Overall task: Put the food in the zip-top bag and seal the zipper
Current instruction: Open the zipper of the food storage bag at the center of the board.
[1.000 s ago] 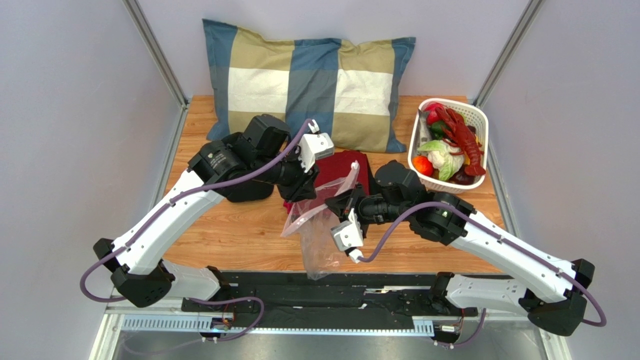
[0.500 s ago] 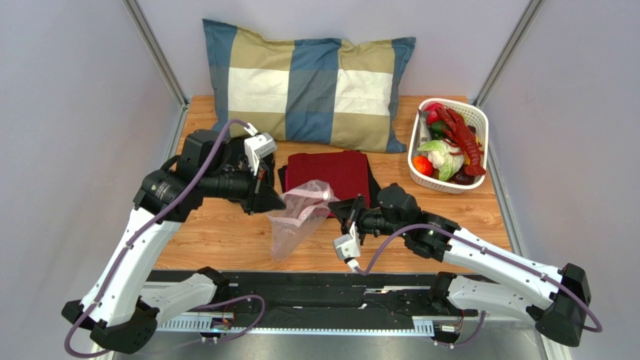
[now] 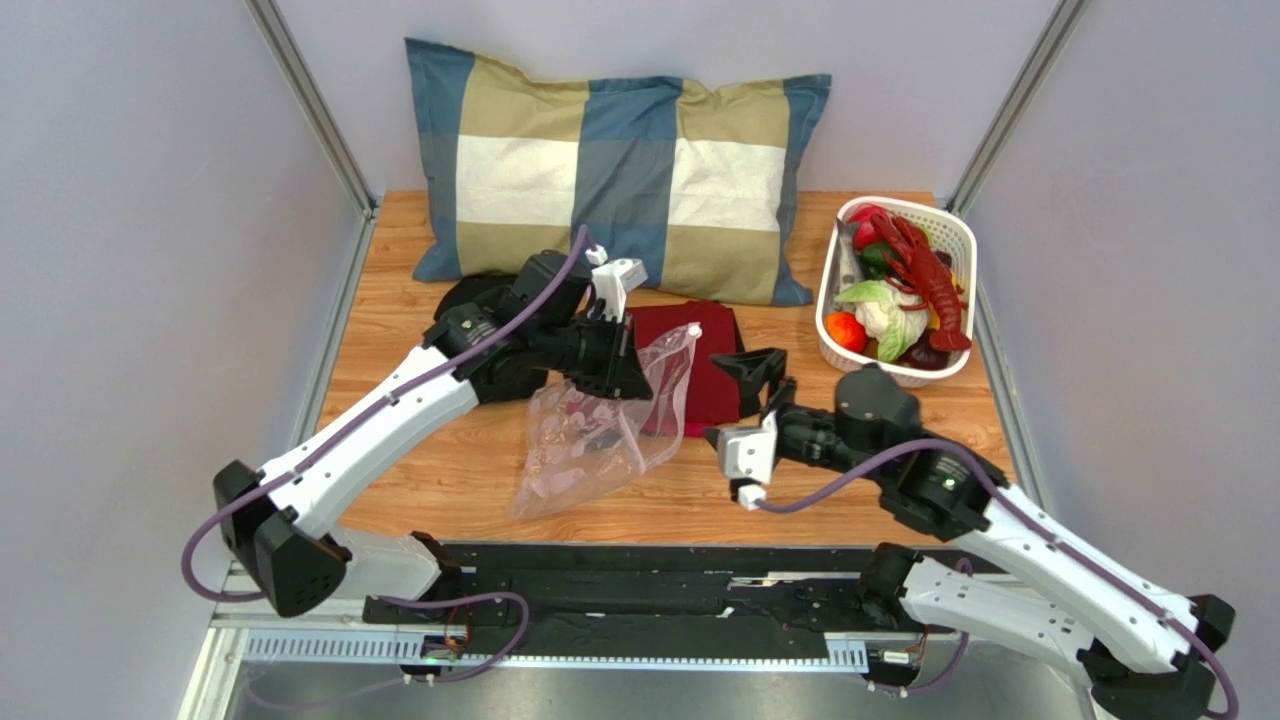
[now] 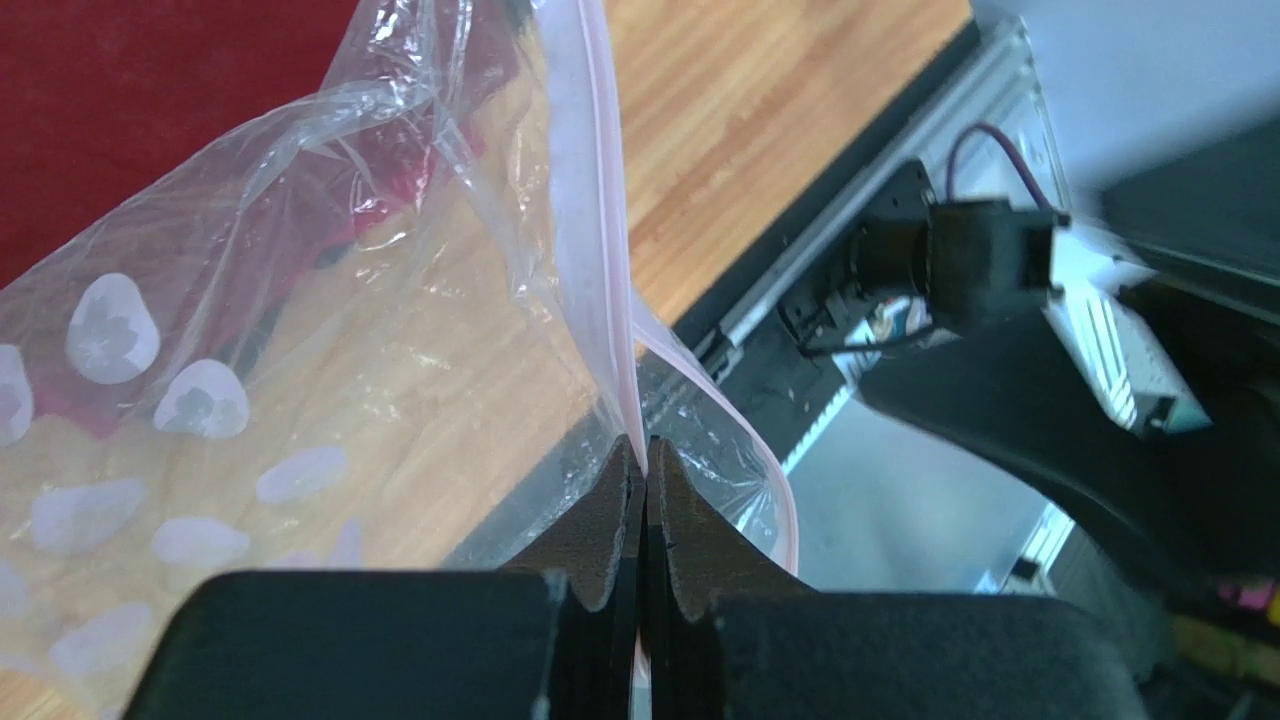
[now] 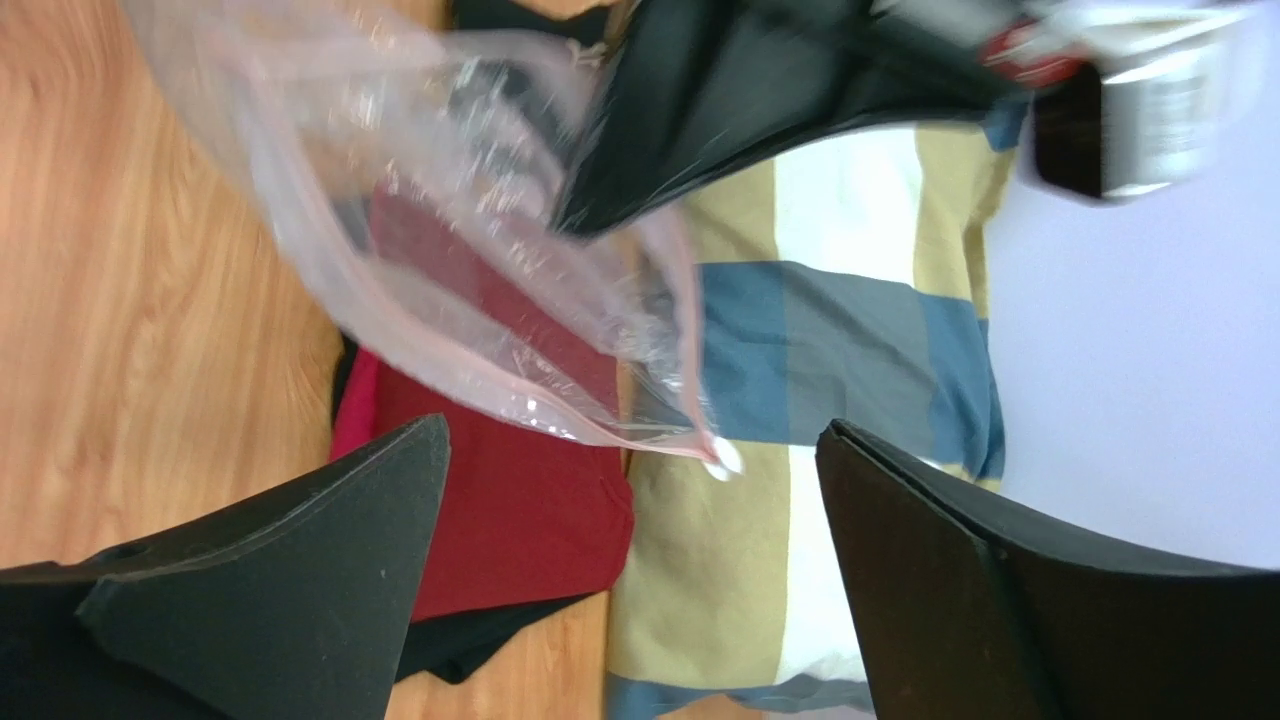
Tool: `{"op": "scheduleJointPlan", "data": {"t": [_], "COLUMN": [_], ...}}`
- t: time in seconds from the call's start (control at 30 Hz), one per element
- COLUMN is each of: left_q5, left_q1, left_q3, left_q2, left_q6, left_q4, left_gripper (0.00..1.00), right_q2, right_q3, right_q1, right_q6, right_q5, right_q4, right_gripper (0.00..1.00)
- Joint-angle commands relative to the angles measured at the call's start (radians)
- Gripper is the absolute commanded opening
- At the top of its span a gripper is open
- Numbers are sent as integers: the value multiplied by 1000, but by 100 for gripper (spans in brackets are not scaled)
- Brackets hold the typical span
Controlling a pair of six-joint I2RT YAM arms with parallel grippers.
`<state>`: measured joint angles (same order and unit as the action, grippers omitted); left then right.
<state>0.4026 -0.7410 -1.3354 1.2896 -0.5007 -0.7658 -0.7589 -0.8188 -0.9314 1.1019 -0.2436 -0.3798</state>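
The zip-top bag (image 3: 589,444) is clear and crinkly and hangs down toward the wood in front of the red cloth. My left gripper (image 3: 628,369) is shut on its mouth edge, the pink zipper strip (image 4: 595,225) pinched between the jaws (image 4: 643,459). My right gripper (image 3: 763,381) stands open just right of the bag, holding nothing; the bag's corner (image 5: 661,428) hangs between its fingers without touching them. The food (image 3: 896,305) lies in the white basket at the back right: a red lobster, green, orange and whitish pieces.
The white perforated basket (image 3: 965,249) sits at the table's right edge. A folded red cloth (image 3: 709,348) lies behind the bag, and a blue and tan checked pillow (image 3: 616,165) leans against the back wall. The metal rail (image 3: 631,578) runs along the near edge.
My right gripper has let go of the bag, opened wide and drawn back to the right. My left gripper has shut on the bag's mouth edge and carried it right and toward the back.
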Motion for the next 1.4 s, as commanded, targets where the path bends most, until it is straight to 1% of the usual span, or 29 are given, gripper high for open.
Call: {"op": "scheduleJointPlan", "data": {"t": [0.0, 0.03, 0.07, 0.1, 0.13, 0.17, 0.2, 0.27, 0.3, 0.33, 0.43, 0.53, 0.63, 0.73, 0.77, 0.83, 0.9, 0.93, 0.97, 1.0, 1.07, 1.17, 1.2, 1.23, 1.27, 1.37], "left_q5": [-47, -45, -39, -28, -28, -28, -27, -31, -42, -47, -50, -62, -85, -96, -96, -102, -120, -126, -136, -143, -153, -142, -133, -127, -123, -105], "left_q1": [-1, -1, 0, -1, 0, 0, -1, -1, 0, -1, -1, -15, -21, -21, -21, -21, -21, -21, -21, -18, -14, 8, 14, 22, 31, 37], "left_q3": [5, 21, 31, 42, 65, 76, 87, 108, 113, 120, 131, 133, 127, 114, 110, 102, 99, 97, 96, 97, 105, 128, 137, 142, 145, 156], "left_q2": [39, 40, 39, 30, 24, 17, 2, -12, -18, -21, -21, -13, -12, -1, 0, 0, -10, -13, -18, -30, -47, -65, -68, -72, -75, -76], "left_q6": [-116, -137, -150, -160, -171, -191, -196, -202, -205, -206, -219, -225, -219, -216, -214, -214, -205, -196, -184, -176, -162, -162, -162, -162, -162, -157], "left_q4": [134, 169, 187, 210, 245, 261, 278, 296, 298, 301, 303, 304, 303, 298, 298, 290, 274, 264, 254, 238, 226, 221, 218, 221, 224, 246], "left_gripper": [0, 0, 0, 0, 0, 0, 0, 0, 0, 0, 0, 0, 0, 0, 0, 0, 0, 0, 0, 0, 0, 0, 0, 0, 0, 0], "right_q2": [62, 64, 58, 53, 55, 53, 37, 6, -43, -68, -179, -241, -293, -353, -381, -402, -416, -415, -413, -407, -399, -376, -372, -366, -365, -369], "right_q3": [-115, -120, -126, -134, -134, -135, -137, -144, -152, -172, -224, -238, -253, -269, -284, -296, -313, -319, -324, -338, -347, -341, -333, -318, -312, -281], "right_q1": [0, 2, 3, 11, 32, 95, 123, 196, 215, 230, 244, 244, 244, 232, 217, 206, 206, 206, 207, 209, 224, 268, 284, 299, 321, 341], "right_q6": [-429, -491, -633, -698, -759, -831, -963, -1121, -1265, -1324, -1462, -1542, -1567, -1547, -1501, -1458, -1395, -1380, -1361, -1334, -1314, -1295, -1288, -1278, -1274, -1235], "right_q5": [85, 117, 182, 191, 175, 141, 101, 87, 83, 79, 63, 40, 26, 13, 39, 91, 154, 176, 211, 230, 242, 242, 230, 213, 187, 147], "right_q4": [-168, -174, -177, -182, -182, -177, -169, -163, -168, -169, -177, -122, -116, -105, -120, -151, -212, -231, -266, -284, -323, -358, -360, -358, -355, -318], "right_gripper": [96, 93, 89, 84, 76, 73, 71, 68, 68, 68, 71, 71, 75, 76, 76, 71, 63, 56, 52, 45, 40, 28, 14, 5, 0, 0]}}
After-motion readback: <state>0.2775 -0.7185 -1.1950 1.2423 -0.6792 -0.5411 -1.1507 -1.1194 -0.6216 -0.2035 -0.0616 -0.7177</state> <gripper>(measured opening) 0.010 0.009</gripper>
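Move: The left fingers already pinch one lip of the zip-top bag's mouth, roughly 10 cm to the left of the wide-open right hand and about 1 cm farther out. The free lip hangs between them, about 5 cm left of the right hand, 2 cm back and 3 cm lower, so some 5 cm right of the left hand, 2 cm back and 1 cm lower. From the right hand, the mouth's far corner is about 8 cm ahead, 3 cm left and 2 cm lower; the red cloth lies some 10 cm ahead, 8 cm left and 20 cm below. The right hand lifts about 4 cm, swinging right, then sinks some 10 cm while reaching forward, and rolls by about 90 degrees so its fingers point down and forward at the bag's free lip; it comes back left, then shuts the fingers on that lip as it draws off to the right. The left hand keeps its pinch on the other lip, easing first forward and down, and turning slightly counter-clockwise. ##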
